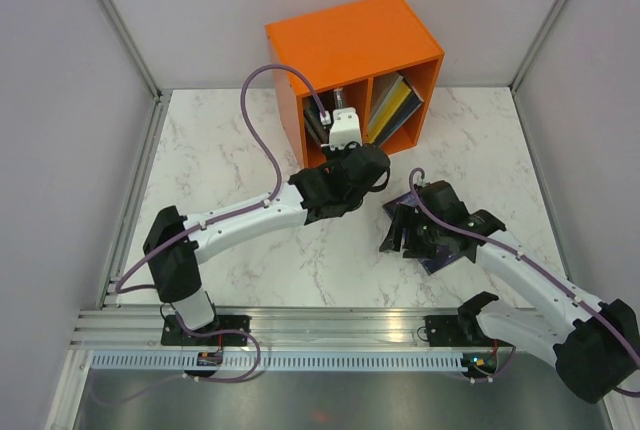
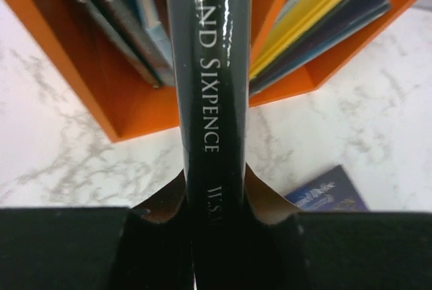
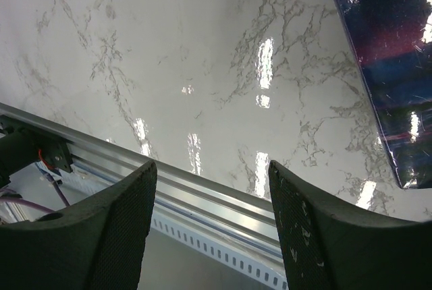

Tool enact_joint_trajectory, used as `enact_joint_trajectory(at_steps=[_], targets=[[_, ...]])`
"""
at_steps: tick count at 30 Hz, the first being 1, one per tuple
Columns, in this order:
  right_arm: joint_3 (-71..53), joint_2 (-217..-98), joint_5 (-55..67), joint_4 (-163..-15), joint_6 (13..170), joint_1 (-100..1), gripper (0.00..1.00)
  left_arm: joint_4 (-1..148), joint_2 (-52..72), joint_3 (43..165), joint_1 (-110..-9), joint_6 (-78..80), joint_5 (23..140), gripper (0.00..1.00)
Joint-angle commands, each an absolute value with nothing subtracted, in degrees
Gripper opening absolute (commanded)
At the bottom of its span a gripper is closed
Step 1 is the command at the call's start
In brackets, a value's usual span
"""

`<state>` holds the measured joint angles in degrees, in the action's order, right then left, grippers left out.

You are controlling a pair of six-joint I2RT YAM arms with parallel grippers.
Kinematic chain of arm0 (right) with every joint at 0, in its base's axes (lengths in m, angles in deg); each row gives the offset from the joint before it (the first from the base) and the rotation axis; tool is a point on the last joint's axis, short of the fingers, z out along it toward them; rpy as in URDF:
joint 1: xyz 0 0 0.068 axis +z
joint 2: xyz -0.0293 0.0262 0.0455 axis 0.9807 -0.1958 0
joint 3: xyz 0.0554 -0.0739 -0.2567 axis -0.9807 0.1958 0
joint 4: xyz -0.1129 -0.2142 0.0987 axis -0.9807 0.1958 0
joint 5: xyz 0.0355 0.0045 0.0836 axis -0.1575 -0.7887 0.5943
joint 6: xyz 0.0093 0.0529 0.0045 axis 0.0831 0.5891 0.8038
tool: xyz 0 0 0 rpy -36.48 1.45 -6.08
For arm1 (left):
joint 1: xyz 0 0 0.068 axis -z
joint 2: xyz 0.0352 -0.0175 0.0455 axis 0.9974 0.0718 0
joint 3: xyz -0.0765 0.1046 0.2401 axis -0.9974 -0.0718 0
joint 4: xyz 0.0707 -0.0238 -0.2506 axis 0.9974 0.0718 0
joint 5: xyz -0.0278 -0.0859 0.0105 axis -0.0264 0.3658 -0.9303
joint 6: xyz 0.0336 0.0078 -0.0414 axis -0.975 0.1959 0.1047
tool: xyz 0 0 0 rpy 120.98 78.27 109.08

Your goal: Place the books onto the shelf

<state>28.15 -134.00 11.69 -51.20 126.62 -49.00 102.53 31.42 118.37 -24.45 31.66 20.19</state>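
Note:
The orange shelf [image 1: 350, 45] stands at the back of the table with two compartments. Several books [image 2: 128, 27] lean in its left one, and yellow and dark blue books [image 2: 317, 13] lean in the right one. My left gripper [image 2: 214, 182] is shut on a dark green book [image 2: 212, 101], held spine up, its far end at the mouth of the shelf near the divider. A purple-galaxy book [image 3: 391, 67] lies flat on the table. My right gripper [image 3: 212, 175] hovers open beside it with nothing between its fingers.
The marble table [image 1: 230, 150] is bounded by grey walls on the left, right and back. A metal rail [image 3: 223, 202] runs along its near edge, just below my right gripper. The galaxy book [image 1: 443, 261] lies partly under the right arm.

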Motion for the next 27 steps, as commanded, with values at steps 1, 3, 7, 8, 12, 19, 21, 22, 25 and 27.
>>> enact_joint_trajectory(at_steps=[1, 3, 7, 8, 12, 19, 21, 22, 25, 27], targets=[[28.28, -134.34, 11.25, -51.25, 125.38, -49.35, 0.72, 72.19, 31.52, 117.32, -25.06, 20.13, 9.36, 0.02], [28.72, -134.25, 11.25, -51.16, 125.38, -49.27, 0.72, 62.81, 34.49, 116.95, -25.41, 13.86, 8.04, 0.02], [30.56, -134.60, 11.77, -51.86, 125.55, -49.27, 0.72, 46.27, 39.69, 116.00, -28.21, 3.49, 7.06, 0.02], [30.92, -134.69, 11.95, -52.13, 125.64, -49.35, 0.72, 35.19, 40.83, 115.03, -28.75, 1.02, 7.24, 0.02], [32.85, -135.65, 12.74, -53.36, 125.20, -49.35, 0.72, 6.18, 48.38, 113.78, -31.47, -17.59, 7.50, 0.02], [36.72, -137.94, 12.92, -55.64, 124.06, -49.27, 0.72, -16.33, 54.55, 112.83, -32.88, -37.07, 10.31, 0.02], [38.03, -138.29, 12.74, -56.43, 123.97, -49.27, 0.72, -16.78, 55.95, 112.38, -33.49, -34.62, 11.01, 0.02], [38.56, -138.82, 13.00, -57.65, 124.06, -49.35, 0.71, -17.13, 57.27, 112.90, -34.54, -33.99, 11.97, 0.02], [40.32, -141.44, 14.06, -61.17, 124.41, -49.27, 0.72, -19.67, 64.55, 117.36, -37.09, -34.07, 11.81, 0.02], [40.76, -143.12, 14.67, -62.67, 124.59, -49.35, 0.71, -19.68, 70.25, 119.84, -38.41, -31.28, 11.02, 0.02]])
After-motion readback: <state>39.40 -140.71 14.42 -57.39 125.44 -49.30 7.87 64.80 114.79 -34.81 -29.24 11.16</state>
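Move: The left hand already holds the black Moon and Sixpence book by its spine. The free slot in the shelf's left compartment is about 17 cm straight ahead and 11 cm below, with leaning books about 6 cm to the slot's left and yellow and dark books about 11 cm to its right. The purple book on the table is about 9 cm back, 17 cm right and 24 cm below. From the right hand, the purple book is roughly 6 cm ahead, 6 cm right and 9 cm below. Forward about 15 cm and then also down some 5 cm, the left hand drives the held black book into the left compartment, swinging slightly right and back while the wrist tips down some 30 degrees and rolls left side up; the pinch on the spine stays. The open right hand sinks 7–8 cm and draws back about 4 cm, beside the purple book, touching nothing visible. ##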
